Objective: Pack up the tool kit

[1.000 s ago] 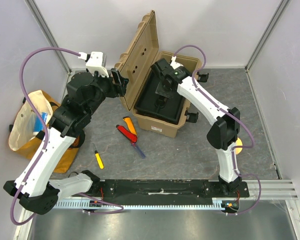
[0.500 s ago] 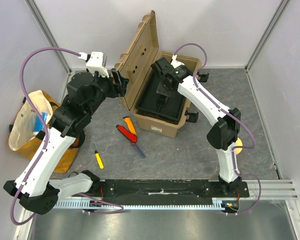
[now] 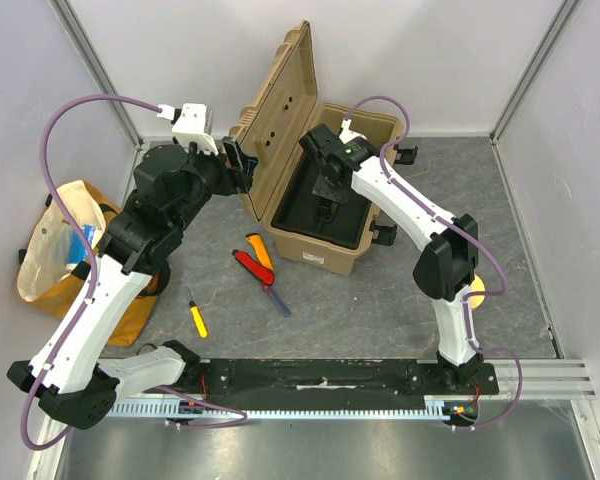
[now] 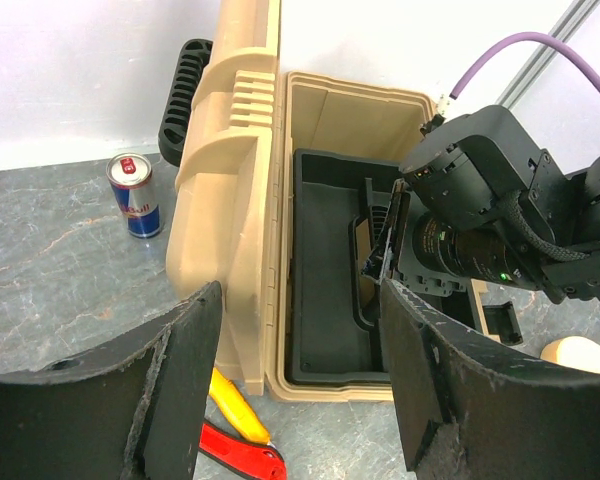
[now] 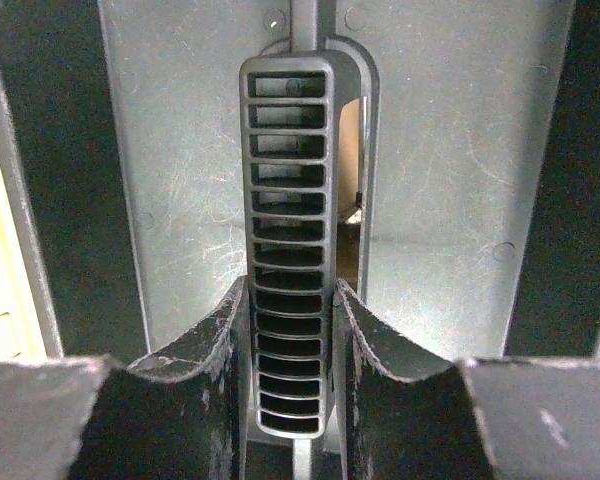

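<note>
The tan toolbox stands open at the back of the table, its lid upright on the left. My right gripper reaches down into the box. In the right wrist view it is shut on the ribbed black handle of the inner tray. My left gripper hovers beside the lid, open with nothing in it. A yellow screwdriver, a red knife and an orange-yellow tool lie on the table in front of the box.
A yellow-orange cloth bag sits at the far left, under the left arm. A drink can stands behind the lid. A round pale sponge disc lies by the right arm. A thin bluish tool lies near the knife.
My right gripper has moved down a little with the tray handle. The left arm has not moved.
</note>
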`<state>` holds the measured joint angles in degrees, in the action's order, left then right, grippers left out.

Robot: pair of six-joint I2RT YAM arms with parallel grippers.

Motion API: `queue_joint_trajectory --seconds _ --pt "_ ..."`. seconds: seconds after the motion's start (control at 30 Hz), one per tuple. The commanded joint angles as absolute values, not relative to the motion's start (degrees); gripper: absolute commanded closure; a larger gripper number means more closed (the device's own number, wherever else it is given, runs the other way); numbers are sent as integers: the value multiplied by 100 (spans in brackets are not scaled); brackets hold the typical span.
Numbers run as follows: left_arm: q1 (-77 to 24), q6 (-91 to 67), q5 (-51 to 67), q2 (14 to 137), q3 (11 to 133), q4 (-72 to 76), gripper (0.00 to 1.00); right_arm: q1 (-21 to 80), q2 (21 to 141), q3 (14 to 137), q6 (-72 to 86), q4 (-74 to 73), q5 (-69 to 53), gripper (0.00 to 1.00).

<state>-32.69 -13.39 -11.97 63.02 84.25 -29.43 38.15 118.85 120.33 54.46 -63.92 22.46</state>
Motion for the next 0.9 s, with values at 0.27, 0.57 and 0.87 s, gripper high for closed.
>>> queue_joint_trajectory --seconds 0.27,0.57,0.87 --pt "-3269 -1222 -1336 6214 8402 -2672 29 3876 11637 11619 5660 -5783 2118 100" --pt "-3252 -1239 -1336 6188 8367 -2672 29 3885 11514 11470 5625 -5810 2127 71" --pt "-3252 -1231 -1371 6135 8402 -2725 28 3885 11198 11821 5309 -5696 2654 29"
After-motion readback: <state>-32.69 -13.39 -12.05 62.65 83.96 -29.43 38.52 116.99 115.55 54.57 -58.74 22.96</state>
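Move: The tray's handle is already between the right hand's closed fingers, its middle about 1 cm ahead of the grip and level with it. The open lid stands about 10 cm to the left of this hand, 4 cm farther out and some 12 cm higher; the near latch is about 11 cm to the right and 8 cm back, roughly 2 cm lower. From the idle left hand the handle lies about 10 cm ahead, 14 cm to the right and 24 cm below. Down by a little under 1 cm and slightly left, the right hand eases with the tray handle still pinched. It then stays nearly in place while the fingers spread to about two-thirds open, letting go of the handle and ending astride it without drawing clear. ##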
